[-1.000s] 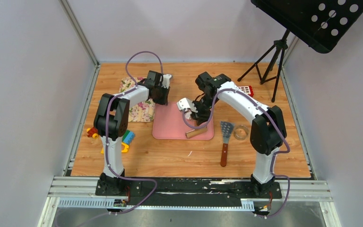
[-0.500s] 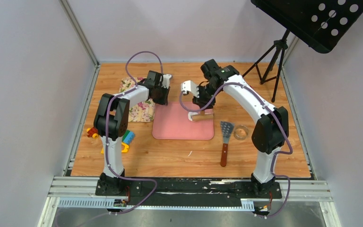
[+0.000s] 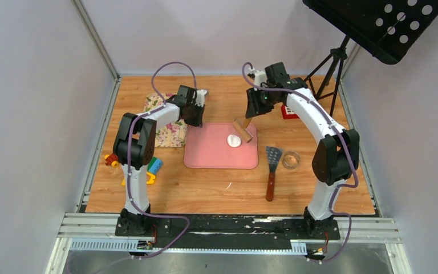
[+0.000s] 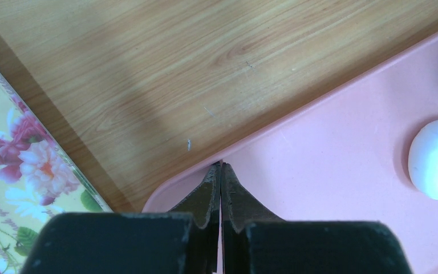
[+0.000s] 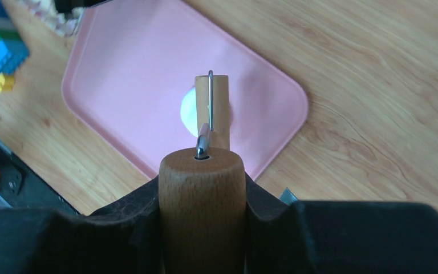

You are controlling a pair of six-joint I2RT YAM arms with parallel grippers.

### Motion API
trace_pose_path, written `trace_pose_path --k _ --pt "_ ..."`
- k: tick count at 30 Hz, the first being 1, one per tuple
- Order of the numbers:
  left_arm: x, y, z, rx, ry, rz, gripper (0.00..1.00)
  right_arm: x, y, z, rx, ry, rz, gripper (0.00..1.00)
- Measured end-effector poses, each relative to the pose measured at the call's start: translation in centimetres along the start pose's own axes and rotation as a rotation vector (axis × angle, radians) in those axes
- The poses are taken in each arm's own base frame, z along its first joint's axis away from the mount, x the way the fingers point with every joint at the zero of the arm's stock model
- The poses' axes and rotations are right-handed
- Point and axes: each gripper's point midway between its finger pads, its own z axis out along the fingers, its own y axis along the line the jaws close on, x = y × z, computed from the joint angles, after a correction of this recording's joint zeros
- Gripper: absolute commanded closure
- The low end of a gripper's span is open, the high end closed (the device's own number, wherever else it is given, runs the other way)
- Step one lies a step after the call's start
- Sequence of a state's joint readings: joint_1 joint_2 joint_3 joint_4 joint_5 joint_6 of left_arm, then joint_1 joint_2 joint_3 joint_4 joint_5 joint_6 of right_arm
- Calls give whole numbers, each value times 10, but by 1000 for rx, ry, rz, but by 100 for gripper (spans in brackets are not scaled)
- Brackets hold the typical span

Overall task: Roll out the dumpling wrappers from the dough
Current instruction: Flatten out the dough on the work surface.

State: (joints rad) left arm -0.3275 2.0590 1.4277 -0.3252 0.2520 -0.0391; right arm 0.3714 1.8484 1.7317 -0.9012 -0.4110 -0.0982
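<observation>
The dough [image 3: 234, 140] is a small white lump on the pink mat [image 3: 205, 154], right of its middle. In the left wrist view the dough [image 4: 436, 158] lies at the right edge. My right gripper [image 3: 255, 108] is shut on the wooden handle [image 5: 202, 194] of a small roller [image 3: 242, 128]. The roller barrel [image 5: 212, 105] hangs tilted beside the dough [image 5: 188, 111], which lies on its left. My left gripper [image 4: 221, 165] is shut, its tips at the mat's [image 4: 331, 171] far left corner. No dumpling wrappers are in view.
A spatula [image 3: 272, 165] and a small ring cutter [image 3: 290, 159] lie right of the mat. A floral cloth [image 3: 171, 131] and toy bricks [image 3: 151, 168] sit to the left. A red item [image 3: 290, 111] and a black tripod [image 3: 325, 74] stand at the back right.
My right arm has swung back and to the right, carrying the roller from the mat's near right edge up to its far side. This uncovered the dough. The left arm has not moved.
</observation>
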Motion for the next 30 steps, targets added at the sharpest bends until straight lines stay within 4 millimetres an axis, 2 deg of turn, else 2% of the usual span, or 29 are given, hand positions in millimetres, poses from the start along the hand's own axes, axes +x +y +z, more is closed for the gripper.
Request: trace_pose_path --k 5,10,16,22,25,30 --pt "0 0 0 0 0 0 100 1 -29 9 58 -26 190 100" --pt "0 0 0 0 0 0 100 6 -32 23 59 -21 252 100" --pt "0 0 0 0 0 0 100 32 -37 41 79 18 305 100" --pt "0 0 0 0 0 -1 100 36 -35 42 60 -6 322 100" --pt "0 0 0 0 0 -1 100 40 -29 44 30 -9 343 100" --pt "0 0 0 0 0 -1 100 35 -15 49 -12 -21 338 100"
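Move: The dough lies in the pink tray about 6 cm to the left of the right hand, roughly 1 cm back and some 15 cm below. The tray's middle is about 11 cm left and 3 cm back. On the table, the glass bowl is some 14 cm right and 9 cm back, and the spatula about 7 cm right and 15 cm back. From the resting left hand, the dough is some 12 cm right, 7 cm back and about 1 cm lower. The dough gets the roller's barrel brought down beside it: the right hand, still gripping the handle, swings briefly forward and right, then sinks about 6 cm while easing back, turning some 15 degrees clockwise and tipping about 10. Once low, it shifts left about 2 cm, the barrel pushing against the dough's right side. ##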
